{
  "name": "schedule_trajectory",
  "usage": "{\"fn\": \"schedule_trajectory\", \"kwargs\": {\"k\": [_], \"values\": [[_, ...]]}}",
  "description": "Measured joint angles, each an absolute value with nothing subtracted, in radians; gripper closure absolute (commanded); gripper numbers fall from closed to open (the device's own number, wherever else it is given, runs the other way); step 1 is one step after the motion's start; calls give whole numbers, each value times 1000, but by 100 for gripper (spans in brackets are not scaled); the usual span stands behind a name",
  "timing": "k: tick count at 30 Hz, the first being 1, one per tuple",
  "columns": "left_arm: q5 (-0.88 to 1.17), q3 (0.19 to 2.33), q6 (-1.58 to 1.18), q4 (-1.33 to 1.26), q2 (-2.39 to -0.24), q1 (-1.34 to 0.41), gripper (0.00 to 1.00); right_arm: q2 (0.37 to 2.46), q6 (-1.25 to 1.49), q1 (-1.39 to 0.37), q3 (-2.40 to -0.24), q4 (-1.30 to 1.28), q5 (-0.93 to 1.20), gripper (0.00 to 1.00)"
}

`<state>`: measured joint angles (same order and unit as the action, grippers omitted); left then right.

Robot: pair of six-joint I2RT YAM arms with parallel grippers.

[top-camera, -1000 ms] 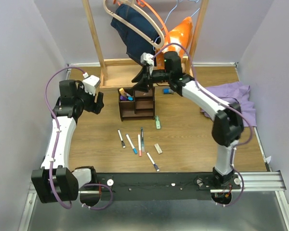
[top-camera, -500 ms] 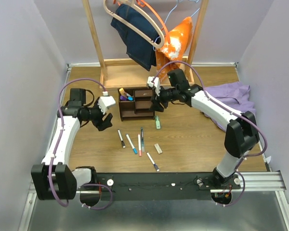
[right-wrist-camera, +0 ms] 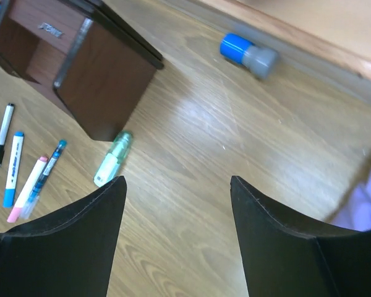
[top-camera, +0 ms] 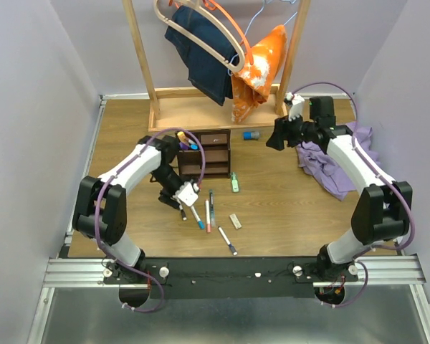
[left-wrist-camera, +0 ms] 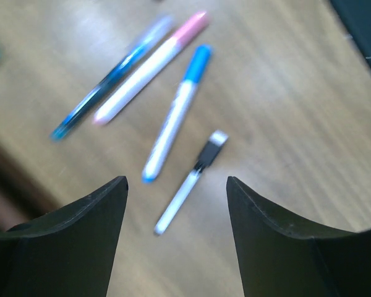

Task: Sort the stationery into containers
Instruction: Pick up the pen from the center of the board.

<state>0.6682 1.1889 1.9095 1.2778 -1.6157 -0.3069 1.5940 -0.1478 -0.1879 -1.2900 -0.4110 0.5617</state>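
Note:
Several pens lie on the wood in front of the dark brown organizer (top-camera: 213,159) (right-wrist-camera: 105,80). My left gripper (top-camera: 170,201) (left-wrist-camera: 176,180) hangs open just above them, with a black-tipped white pen (left-wrist-camera: 188,185) between its fingers but untouched. Beyond it lie a blue-tipped pen (left-wrist-camera: 173,114), a pink-tipped pen (left-wrist-camera: 148,68) and a translucent blue pen (left-wrist-camera: 105,80). A green highlighter (top-camera: 234,182) (right-wrist-camera: 111,159) rests right of the organizer. A blue-capped item (top-camera: 252,135) (right-wrist-camera: 247,52) lies near the rack base. My right gripper (top-camera: 274,136) (right-wrist-camera: 176,179) is open and empty over bare wood beside it. A beige eraser (top-camera: 235,221) and another black-tipped pen (top-camera: 228,241) lie nearer me.
A light-wood clothes rack (top-camera: 140,64) stands at the back with a dark garment (top-camera: 204,61) and an orange one (top-camera: 261,61) hanging. A purple cloth (top-camera: 344,161) (right-wrist-camera: 365,210) is heaped at the right. Grey walls close in both sides.
My left arm swung from left of the organizer to low over the pens. My right gripper pulled back from the organizer toward the right and opened wider.

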Motion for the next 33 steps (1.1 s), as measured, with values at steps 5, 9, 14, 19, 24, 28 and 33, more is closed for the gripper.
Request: {"fn": "schedule_trajectory", "kwargs": {"k": [5,9,14,19,24,28,33], "values": [[603,1137,1950,1315,-1616,-394,38,1545,-86,-147,-1239,-411,547,24],[559,1136,1966,1327,-1628,-424,43,1527,-67,-146,-1229,-410,547,24],[524,1114,1973,1300,-1663,-444,47,1525,-56,-132,-1225,-406,547,24],[505,1046,1975,1231,-1666,-447,49,1526,-49,-123,-1225,-404,547,24],[500,1017,1976,1165,-1668,-448,51,1527,-42,-118,-1225,-400,548,24],[500,1009,1976,1106,-1676,-456,57,1528,-37,-116,-1220,-386,548,24],[490,996,1979,1062,-1691,-473,69,1530,-33,-116,-1206,-384,548,24]]}}
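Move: The pen with the black cap lies almost straight below the left hand, its middle about 9 cm down and 1 cm back, with the capped end nearer the robot. Beside it, from the left hand, the blue-capped marker is some 5 cm right and 4 cm back, the pink-capped marker 9 cm right and 4 cm back, and the blue gel pen 10 cm right and 1 cm back. From the right hand the pen lies about 30 cm left, 18 cm back and 17 cm down. Half-closing its wide-open fingers astride the pen's black cap, the left hand first pulls back about 4 cm, then sinks for a total drop of 7 to 8 cm, easing slightly forward near the end. Its fingers turn steeper and some 15 degrees clockwise; whether they already touch the cap can't be seen. The right hand drifts 3 cm right, still open. ##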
